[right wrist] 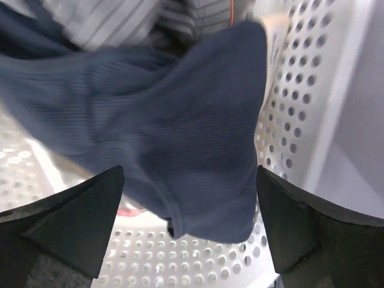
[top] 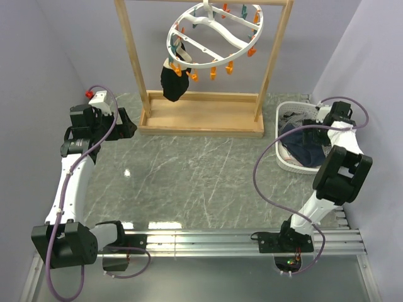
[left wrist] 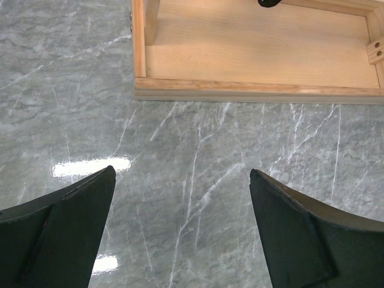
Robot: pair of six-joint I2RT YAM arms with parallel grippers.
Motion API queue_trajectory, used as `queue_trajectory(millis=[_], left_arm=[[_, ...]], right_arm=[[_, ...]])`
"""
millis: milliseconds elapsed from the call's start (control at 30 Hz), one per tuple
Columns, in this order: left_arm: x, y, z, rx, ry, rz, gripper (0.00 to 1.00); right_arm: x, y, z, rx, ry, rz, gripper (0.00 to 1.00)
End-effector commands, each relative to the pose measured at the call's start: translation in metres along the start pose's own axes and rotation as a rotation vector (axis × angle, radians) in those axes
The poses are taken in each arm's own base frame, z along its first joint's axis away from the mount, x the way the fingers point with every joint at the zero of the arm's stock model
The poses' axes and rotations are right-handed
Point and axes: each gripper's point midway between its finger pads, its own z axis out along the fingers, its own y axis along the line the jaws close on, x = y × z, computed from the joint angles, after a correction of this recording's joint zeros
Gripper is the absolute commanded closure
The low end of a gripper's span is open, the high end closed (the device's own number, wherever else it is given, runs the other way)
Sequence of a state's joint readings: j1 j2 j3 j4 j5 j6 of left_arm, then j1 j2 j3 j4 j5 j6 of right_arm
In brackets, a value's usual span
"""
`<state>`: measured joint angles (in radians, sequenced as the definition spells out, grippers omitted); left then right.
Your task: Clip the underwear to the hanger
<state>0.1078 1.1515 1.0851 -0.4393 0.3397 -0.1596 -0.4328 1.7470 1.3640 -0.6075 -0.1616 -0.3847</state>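
Note:
The underwear (top: 301, 153), dark navy ribbed fabric, lies bunched in a white basket (top: 281, 158) at the right of the table. My right gripper (top: 313, 133) hangs low over it. In the right wrist view the navy underwear (right wrist: 180, 132) fills the space between the wide-apart jaws of the right gripper (right wrist: 189, 174), which is open. The hanger (top: 217, 31), a white ring with orange and teal clips, hangs tilted from the wooden rack. My left gripper (top: 129, 126) is open over bare table by the rack's left foot, and the left gripper (left wrist: 181, 173) holds nothing.
A small black garment (top: 173, 82) is clipped to the ring's left side. The wooden rack base (top: 201, 116) stands at the back centre, and the same rack base (left wrist: 258, 66) lies ahead of the left fingers. A grey striped cloth (right wrist: 132, 18) lies behind the navy fabric inside the perforated basket wall (right wrist: 300, 90).

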Motion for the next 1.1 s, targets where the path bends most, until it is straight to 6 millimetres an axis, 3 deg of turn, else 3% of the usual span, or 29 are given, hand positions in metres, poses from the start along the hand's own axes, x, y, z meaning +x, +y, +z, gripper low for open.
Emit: queue_trajectory(millis=[0, 133, 233, 367, 400, 467, 600, 733, 867, 900, 1000, 1067], left_arm=[[-0.021, -0.005, -0.006, 0.012, -0.042, 0.026, 0.01], [-0.02, -0.005, -0.006, 0.011, -0.042, 0.026, 0.01], [-0.018, -0.006, -0.006, 0.014, -0.041, 0.023, 0.01], [-0.02, -0.007, -0.006, 0.017, -0.048, 0.015, 0.01], [-0.021, -0.007, -0.006, 0.019, -0.049, 0.016, 0.01], [-0.023, -0.008, -0.006, 0.019, -0.051, 0.018, 0.01], [-0.027, -0.009, -0.008, 0.023, -0.059, 0.027, 0.01], [-0.027, -0.013, -0.007, 0.049, -0.054, 0.029, 0.01], [-0.029, -0.017, -0.009, 0.068, -0.047, 0.035, 0.01], [-0.03, -0.018, -0.01, 0.076, -0.049, 0.042, 0.01], [-0.034, -0.023, -0.014, 0.092, -0.061, 0.049, 0.01], [-0.035, -0.027, -0.016, 0.108, -0.062, 0.052, 0.01]], right_arm=[[-0.002, -0.018, -0.001, 0.065, 0.029, -0.023, 0.04], [0.009, -0.024, 0.008, 0.081, 0.063, -0.022, 0.14], [0.01, -0.029, 0.007, 0.1, 0.057, -0.022, 0.3], [0.008, -0.035, 0.006, 0.108, 0.06, -0.021, 0.66], [0.007, -0.036, 0.005, 0.107, 0.06, -0.019, 0.89], [0.001, -0.034, -0.003, 0.096, 0.04, -0.019, 1.0], [-0.021, -0.017, -0.037, 0.038, -0.065, -0.031, 1.0], [-0.049, 0.011, -0.087, -0.015, -0.199, -0.088, 1.0], [-0.069, 0.056, -0.125, -0.115, -0.31, -0.198, 1.0], [-0.076, 0.076, -0.139, -0.138, -0.35, -0.248, 1.0], [-0.081, 0.109, -0.163, -0.185, -0.411, -0.337, 1.0], [-0.081, 0.145, -0.174, -0.247, -0.439, -0.417, 1.0]])
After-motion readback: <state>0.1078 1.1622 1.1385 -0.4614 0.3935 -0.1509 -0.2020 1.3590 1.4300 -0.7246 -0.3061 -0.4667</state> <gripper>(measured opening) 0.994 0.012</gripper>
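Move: The navy underwear lies in the white basket just under the right hand's open fingers, its middle level with them, some 4 cm to the left and 4 cm below. The basket's middle is about 2 cm ahead and 5 cm left; a grey garment at its far end lies roughly 9 cm ahead and 8 cm left. The rack's wooden base is about 12 cm ahead and 47 cm left. From the left hand the underwear lies about 68 cm to the right and 3 cm ahead. The right fingers shut on the navy underwear and pinch it, after the hand has sunk about 3 cm farther into the basket and eased slightly back and right. Keeping hold, the hand then lifts fast, some 19 cm, and swings about 15 cm left towards the rack, turning some 20 degrees counter-clockwise while its fingertips tip up. ##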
